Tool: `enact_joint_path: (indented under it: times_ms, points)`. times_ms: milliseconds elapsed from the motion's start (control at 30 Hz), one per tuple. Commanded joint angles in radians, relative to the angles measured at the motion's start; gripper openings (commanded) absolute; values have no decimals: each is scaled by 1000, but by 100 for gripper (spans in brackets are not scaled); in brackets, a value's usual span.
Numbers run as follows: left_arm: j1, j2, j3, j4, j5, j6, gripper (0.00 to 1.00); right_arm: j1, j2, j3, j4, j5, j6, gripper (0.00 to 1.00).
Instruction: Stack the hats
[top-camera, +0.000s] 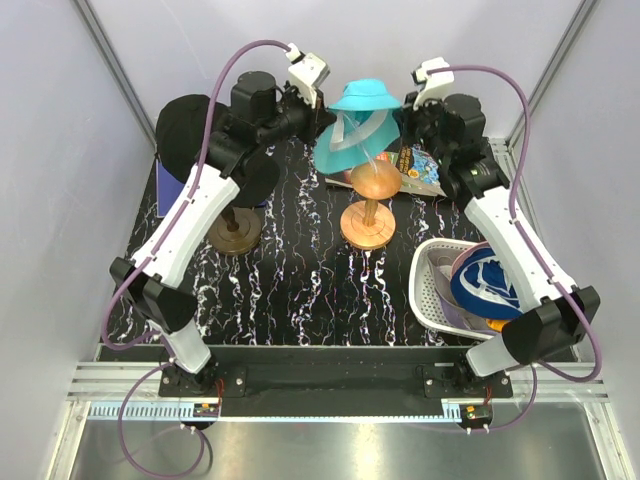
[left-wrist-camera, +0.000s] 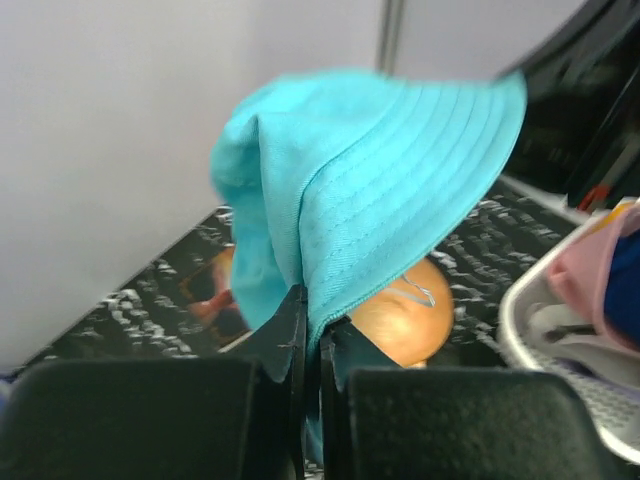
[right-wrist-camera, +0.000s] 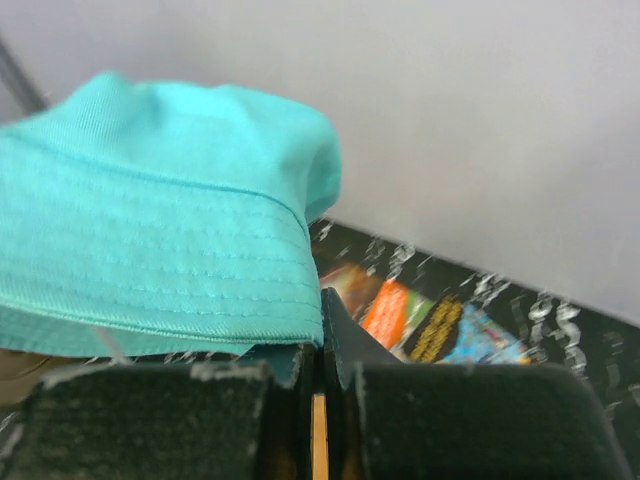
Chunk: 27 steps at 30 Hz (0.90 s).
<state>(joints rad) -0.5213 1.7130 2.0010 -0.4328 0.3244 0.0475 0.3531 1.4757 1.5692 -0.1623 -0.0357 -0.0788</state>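
A teal bucket hat (top-camera: 360, 97) hangs at the back of the table, stretched between both grippers, over the round head of a wooden stand (top-camera: 372, 180). My left gripper (top-camera: 325, 112) is shut on the hat's (left-wrist-camera: 370, 190) brim at its left side, and the cloth runs down between the jaws (left-wrist-camera: 310, 335). My right gripper (top-camera: 405, 115) is shut on the edge of the hat's (right-wrist-camera: 160, 240) brim at the right, with the brim's corner in the jaws (right-wrist-camera: 318, 345). A black cap (top-camera: 185, 125) sits at the back left. A blue-and-white hat (top-camera: 490, 285) lies in the basket.
A white perforated basket (top-camera: 428, 290) stands at the right front, with a pink hat (left-wrist-camera: 595, 270) also in it. A second wooden stand's base (top-camera: 235, 232) is left of centre. A colourful packet (top-camera: 420, 165) lies at the back right. Grey walls close in the back and sides.
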Motion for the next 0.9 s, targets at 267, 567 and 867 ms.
enact_joint_path:
  times_ms: [267, 567, 867]
  points:
    - [-74, 105, 84, 191, -429, 311, 0, -59, -10, 34, 196, 348, -298, 0]
    - [-117, 131, -112, 345, -490, 284, 0, -55, -185, -227, 215, 310, -319, 0]
    - [-146, -10, -361, 422, -568, 235, 0, -2, -278, -319, 54, 204, -260, 0]
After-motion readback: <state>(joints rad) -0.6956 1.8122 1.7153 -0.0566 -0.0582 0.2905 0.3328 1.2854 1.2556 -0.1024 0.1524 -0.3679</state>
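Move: The wooden hat stand's dome lies about 11 cm to the right of the left hand, some 6 cm ahead and 20 cm below it; the black cap is about 21 cm to that hand's left, 3 cm ahead and 12 cm lower. From the right hand the dome is about 2 cm ahead, level sideways and 18 cm down. The treehouse book lies 15 cm beyond the dome and 13 cm right of it, the basket 25 cm right of it and 18 cm nearer. Keep both grippers shut on the turquoise hat's brim and lower it towards the wooden dome. Arc the left hand forward about 5 cm, then down to end 10 cm lower, drifting right and raising its fingertips a little. Lift the right hand briefly, swing it 7 cm right, then sink and draw it back, rolling its left side down nearly 20 degrees. ##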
